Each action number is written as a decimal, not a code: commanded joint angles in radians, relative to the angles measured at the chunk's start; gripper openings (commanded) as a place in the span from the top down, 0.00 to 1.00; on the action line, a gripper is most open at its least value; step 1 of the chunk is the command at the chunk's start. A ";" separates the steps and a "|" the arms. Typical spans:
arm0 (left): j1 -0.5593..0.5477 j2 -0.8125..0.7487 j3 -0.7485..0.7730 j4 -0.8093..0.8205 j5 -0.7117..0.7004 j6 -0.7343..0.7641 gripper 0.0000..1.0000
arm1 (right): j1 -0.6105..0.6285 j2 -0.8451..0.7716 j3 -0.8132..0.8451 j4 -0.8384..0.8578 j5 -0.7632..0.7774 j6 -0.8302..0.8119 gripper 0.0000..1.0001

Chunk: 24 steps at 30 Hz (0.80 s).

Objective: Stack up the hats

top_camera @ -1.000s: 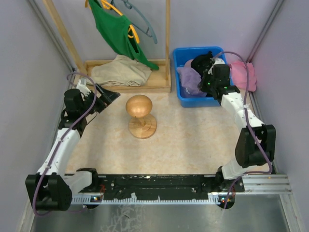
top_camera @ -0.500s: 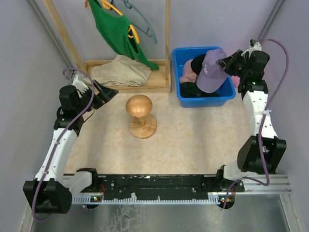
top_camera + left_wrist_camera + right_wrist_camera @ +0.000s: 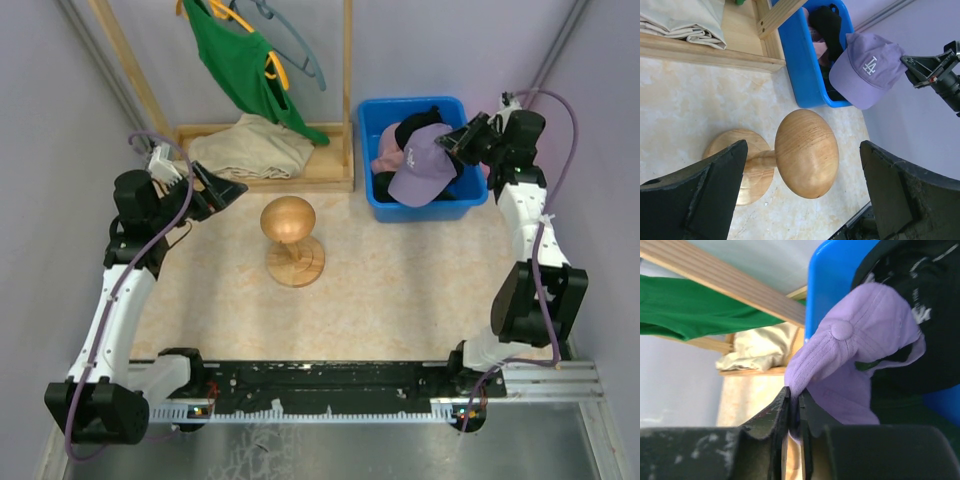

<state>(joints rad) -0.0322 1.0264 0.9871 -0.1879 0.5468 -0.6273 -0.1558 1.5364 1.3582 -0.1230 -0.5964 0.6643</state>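
My right gripper (image 3: 452,141) is shut on the back edge of a lavender hat (image 3: 420,166) with a white logo, holding it above the blue bin (image 3: 374,203). In the right wrist view the fingertips (image 3: 785,399) pinch the lavender fabric (image 3: 860,340). A black hat (image 3: 421,122) and a pink hat (image 3: 384,152) lie in the bin beneath it. My left gripper (image 3: 224,191) hangs wide open at the left. In its wrist view a round wooden stand (image 3: 806,150) shows between the fingers, well beyond them. The lavender hat (image 3: 867,67) and the bin (image 3: 797,60) show further off there.
The wooden stand (image 3: 289,222) sits on the table's middle. A wooden rack (image 3: 330,170) at the back holds a green shirt (image 3: 240,65) on a hanger and a folded beige cloth (image 3: 250,150). Lilac walls close both sides.
My right gripper rose out of the bin with the lavender hat, then shifted it slightly left and down. The left arm rose a little.
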 commanded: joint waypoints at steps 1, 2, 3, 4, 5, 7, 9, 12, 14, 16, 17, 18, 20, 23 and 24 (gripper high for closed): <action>0.001 -0.008 0.007 -0.009 0.041 0.015 0.01 | -0.007 0.061 0.133 -0.021 0.128 -0.115 0.71; 0.002 -0.009 0.009 -0.011 0.043 0.017 0.01 | -0.007 0.078 0.149 -0.042 0.149 -0.128 0.65; 0.001 -0.009 0.011 -0.015 0.044 0.020 0.01 | -0.007 0.084 0.166 -0.065 0.172 -0.140 0.59; 0.000 -0.010 0.013 -0.023 0.043 0.025 0.01 | -0.006 0.074 0.165 -0.090 0.203 -0.161 0.50; 0.000 -0.013 0.014 -0.028 0.042 0.030 0.01 | -0.003 0.050 0.138 -0.100 0.230 -0.176 0.44; 0.000 -0.014 0.008 -0.032 0.034 0.041 0.01 | 0.003 -0.032 0.046 -0.103 0.278 -0.187 0.37; 0.000 -0.005 0.000 -0.031 0.036 0.050 0.01 | 0.006 -0.133 -0.058 -0.118 0.308 -0.185 0.34; 0.001 0.022 0.002 -0.027 0.060 0.051 0.01 | 0.010 -0.251 -0.200 -0.133 0.337 -0.180 0.31; 0.000 0.032 -0.001 -0.018 0.068 0.051 0.01 | 0.019 -0.321 -0.275 -0.142 0.334 -0.169 0.31; 0.000 0.036 -0.004 -0.015 0.068 0.051 0.01 | 0.031 -0.382 -0.340 -0.151 0.322 -0.144 0.31; 0.001 0.036 -0.009 -0.012 0.068 0.052 0.01 | 0.036 -0.415 -0.375 -0.144 0.317 -0.128 0.31; 0.001 0.037 -0.013 -0.009 0.069 0.053 0.01 | 0.041 -0.449 -0.406 -0.134 0.319 -0.113 0.30; 0.001 0.035 -0.021 -0.006 0.072 0.054 0.01 | 0.054 -0.508 -0.454 -0.124 0.361 -0.103 0.30; 0.000 0.035 -0.028 -0.005 0.077 0.055 0.01 | 0.111 -0.536 -0.439 -0.150 0.395 -0.151 0.30; 0.001 0.034 -0.028 -0.005 0.078 0.056 0.01 | 0.152 -0.518 -0.413 -0.174 0.414 -0.185 0.31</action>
<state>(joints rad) -0.0322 1.0649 0.9699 -0.2169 0.6003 -0.5926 -0.0891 1.0302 0.8955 -0.3019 -0.2481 0.5407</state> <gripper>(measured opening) 0.991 0.697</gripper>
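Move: The right hand still pinches the purple cap by its crown. The blue box's middle lies about 4 cm ahead, 5 cm left and 18 cm below; the cap's middle is some 3 cm back, 6 cm left and 6 cm down. In the box, at the box middle's depth, the black cap lies about 11 cm ahead and 5 cm left, the pink cap 5 cm ahead and 14 cm left. From the left hand, the box is roughly 18 cm ahead, 42 cm right, 19 cm below. Forward and to its right by about 4 cm, the right hand opens wide and lets go of the purple cap, then quickly draws back some 15 cm and sinks towards the box's near side, rolling its left side down and turning clockwise a little over 10 degrees. The left hand, wide open and empty, sinks slightly. ##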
